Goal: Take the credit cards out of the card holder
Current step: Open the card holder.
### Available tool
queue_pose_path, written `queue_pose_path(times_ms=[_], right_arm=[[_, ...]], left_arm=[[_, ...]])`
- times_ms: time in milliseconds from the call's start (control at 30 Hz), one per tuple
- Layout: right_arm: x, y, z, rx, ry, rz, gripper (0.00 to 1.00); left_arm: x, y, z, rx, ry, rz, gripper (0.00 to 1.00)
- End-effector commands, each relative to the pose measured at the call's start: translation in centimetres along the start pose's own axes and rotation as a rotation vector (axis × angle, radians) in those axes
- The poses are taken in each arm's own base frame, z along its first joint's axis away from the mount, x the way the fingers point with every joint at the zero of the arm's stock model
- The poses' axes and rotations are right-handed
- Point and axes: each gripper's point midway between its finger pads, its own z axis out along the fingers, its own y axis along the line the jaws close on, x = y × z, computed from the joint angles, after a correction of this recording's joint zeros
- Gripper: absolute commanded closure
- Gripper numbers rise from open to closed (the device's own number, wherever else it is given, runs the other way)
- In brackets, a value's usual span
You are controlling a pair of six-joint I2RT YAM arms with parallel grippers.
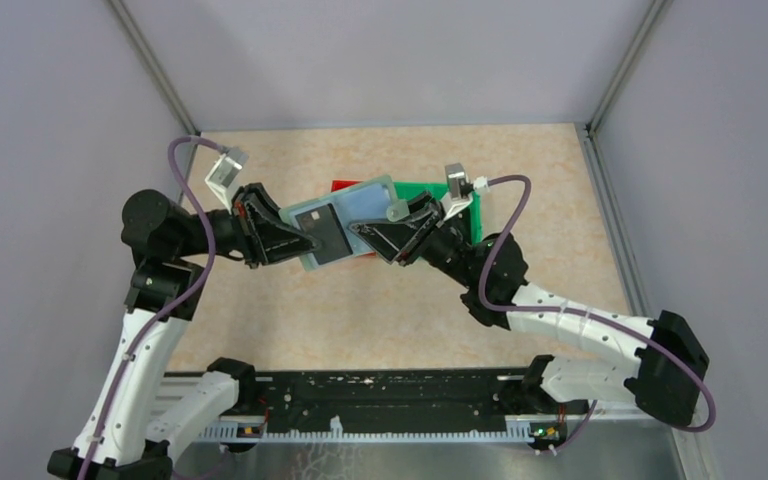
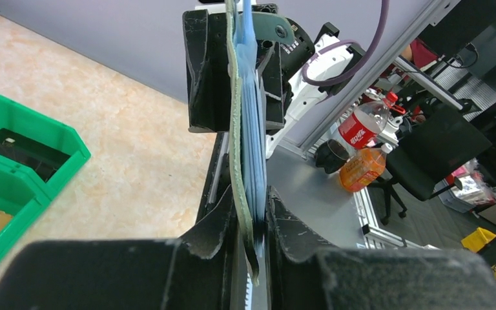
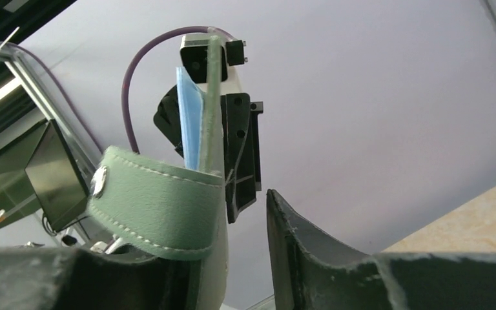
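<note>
The card holder (image 1: 365, 203), pale grey-green with bluish inner pockets, hangs open in the air between both arms. A dark grey credit card (image 1: 322, 232) shows on its inner face. My left gripper (image 1: 298, 236) is shut on the holder's left edge. In the left wrist view the holder (image 2: 245, 135) runs edge-on between the pads (image 2: 253, 210). My right gripper (image 1: 363, 235) stands open around the opposite edge. In the right wrist view the holder (image 3: 212, 110) lies against one finger, its tab (image 3: 158, 210) draped over it, with a gap to the other finger (image 3: 297, 239).
A red bin (image 1: 345, 186) and a green bin (image 1: 463, 208) sit on the table under and behind the holder. The green bin (image 2: 13, 161) also shows at the left of the left wrist view. Grey walls enclose the table on three sides.
</note>
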Motion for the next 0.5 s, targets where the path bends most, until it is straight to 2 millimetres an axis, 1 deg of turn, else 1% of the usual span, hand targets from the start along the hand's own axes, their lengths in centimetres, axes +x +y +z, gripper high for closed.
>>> queue_pose_path(times_ms=[0, 33, 67, 133, 167, 200, 267, 333, 467], right_arm=[[-3.5, 1.5, -0.3, -0.015, -0.125, -0.028, 0.73], [-3.5, 1.6, -0.4, -0.020, -0.128, -0.020, 0.77], [-3.5, 1.6, -0.4, -0.024, -0.136, -0.011, 0.81], [-3.6, 1.7, -0.6, -0.038, -0.152, 0.012, 0.86], [-3.5, 1.7, -0.6, -0.048, -0.159, 0.025, 0.88], [-3.4, 1.7, -0.5, -0.059, -0.163, 0.039, 0.90], [-3.4, 2.0, -0.4, -0.092, -0.177, 0.068, 0.94], [-3.2, 2.3, -0.3, -0.123, -0.180, 0.098, 0.97], [-2.8, 2.7, 0.0, -0.155, -0.185, 0.137, 1.00]], left_arm=[[-1.1, -1.5, -0.3, 0.015, -0.010, 0.067, 1.00], [-1.2, -1.5, -0.2, 0.011, -0.015, 0.070, 1.00], [-1.4, -1.5, -0.2, 0.006, -0.021, 0.071, 0.95], [-1.5, -1.2, -0.2, -0.007, -0.031, 0.065, 0.80], [-1.5, -1.1, -0.2, -0.014, -0.038, 0.061, 0.68], [-1.5, -0.9, -0.2, -0.017, -0.042, 0.055, 0.61], [-1.3, -1.0, -0.2, -0.006, -0.046, 0.049, 0.53], [-1.2, -1.1, -0.2, 0.004, -0.050, 0.041, 0.48], [-1.1, -1.3, -0.2, 0.014, -0.055, 0.040, 0.45]])
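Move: The open card holder is already in both grippers. Its middle lies about 2 cm to the right hand's left, 1 cm ahead and level with it; from the left hand it is some 4 cm to the right, 2 cm ahead and 1 cm higher. About 25 cm ahead of the right hand and 40 cm below it are the trays: the red one some 3 cm to its left, the green pair some 14 cm to its right. The right fingers close on the card holder and pinch it beside the strap, the hand staying almost in place and tipping its fingertips up by 5 degrees or so. Once they have nearly shut, the left fingers open and let go; the left hand first dips half a centimetre, then rises about 1.5 cm while drawing slightly back. ##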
